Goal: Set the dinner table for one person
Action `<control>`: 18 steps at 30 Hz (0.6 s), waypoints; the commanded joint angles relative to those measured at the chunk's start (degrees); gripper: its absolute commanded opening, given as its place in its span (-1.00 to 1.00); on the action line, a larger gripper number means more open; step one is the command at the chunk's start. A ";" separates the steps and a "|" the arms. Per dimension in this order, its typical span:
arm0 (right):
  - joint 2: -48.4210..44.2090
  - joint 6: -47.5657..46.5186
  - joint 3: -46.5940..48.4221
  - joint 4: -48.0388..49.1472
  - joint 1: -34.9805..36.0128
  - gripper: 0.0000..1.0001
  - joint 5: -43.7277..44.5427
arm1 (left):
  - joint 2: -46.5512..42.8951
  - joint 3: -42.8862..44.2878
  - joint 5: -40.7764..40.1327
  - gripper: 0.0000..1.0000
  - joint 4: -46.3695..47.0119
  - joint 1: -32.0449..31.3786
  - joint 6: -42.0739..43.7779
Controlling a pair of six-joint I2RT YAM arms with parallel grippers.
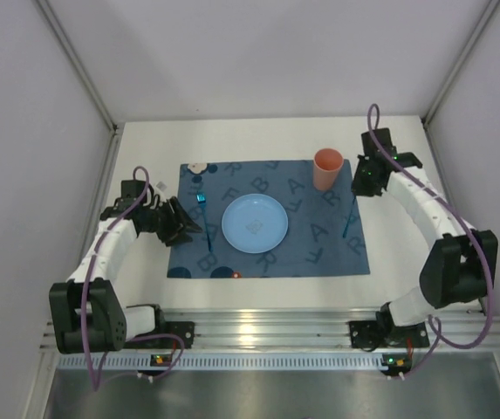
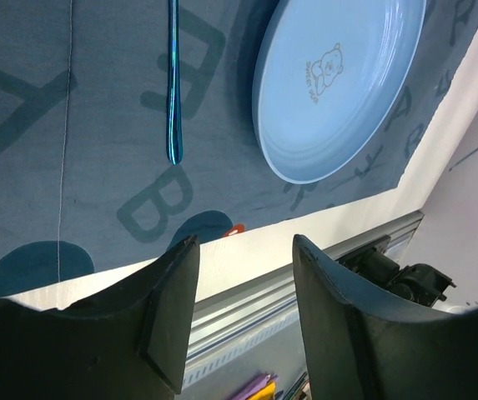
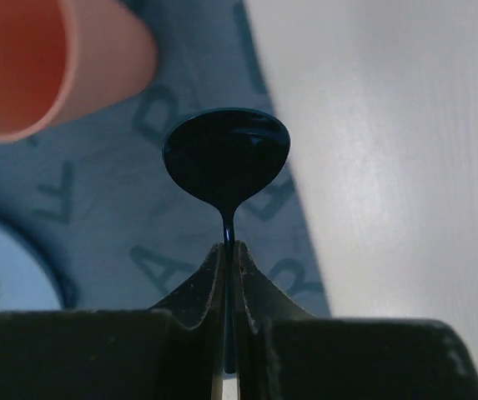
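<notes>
The dinner table (image 1: 258,140) is a white top with a dark blue lettered mat (image 1: 311,253) on it. A light blue plate (image 1: 254,223) sits mid-mat, and an orange cup (image 1: 328,168) stands at its far right corner. My right gripper (image 1: 360,188) hangs beside the cup, shut on the thin neck of a dark blue spoon (image 3: 226,154); the handle (image 1: 348,218) slants down toward the mat. My left gripper (image 1: 188,229) hovers over the mat's left edge, open and empty (image 2: 245,242). A slim blue utensil (image 2: 173,92) lies left of the plate (image 2: 339,83).
A small pale cartoon face is printed at the mat's far left corner. A little red thing (image 2: 234,228) shows at the mat's near edge. An aluminium rail (image 1: 258,332) runs along the table's near side, and white walls enclose the left, right and back.
</notes>
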 commanded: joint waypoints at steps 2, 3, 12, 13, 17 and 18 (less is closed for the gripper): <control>-4.59 5.34 -1.96 -4.33 9.87 -1.00 -0.55 | -1.78 2.26 -0.68 0.08 0.32 0.25 0.23; -4.59 6.57 -2.75 -3.55 13.81 -1.00 -0.73 | -1.96 2.17 -0.86 0.09 0.05 0.25 0.40; 6.56 5.88 1.27 0.68 22.55 -1.00 -0.91 | -4.77 2.35 -4.20 0.11 -4.61 0.25 2.60; 7.52 5.53 1.89 0.76 22.55 -1.00 -0.82 | -5.12 2.26 -4.72 0.11 -4.87 0.25 2.78; 13.23 3.95 5.75 0.85 22.64 -1.00 -1.17 | -6.44 1.65 -5.69 0.11 -5.84 0.25 2.95; 14.03 3.60 6.37 0.85 22.73 -1.00 -1.35 | -6.79 1.73 -5.69 0.11 -5.84 0.25 3.04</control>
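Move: The spoon is already pinched near its bowl in the right hand. Its place, the strip of mat just right of the plate, lies about 15 cm left, 6 cm back and 13 cm below. The plate's middle is some 32 cm left, 6 cm back and 12 cm below; the cup is about 11 cm left, 8 cm ahead and 7 cm below. For the left hand, that strip lies 34 cm right, 5 cm ahead and 11 cm down. The spoon, still pinched in the shut right fingers, is swept quickly left some 14 cm past the near side of the cup towards the strip beside the plate. The hand rises slightly and draws back about 5 cm, then sinks about 8 cm and edges forward again. Meanwhile the wrist turns roughly 20 degrees counter-clockwise and tips farther down. ##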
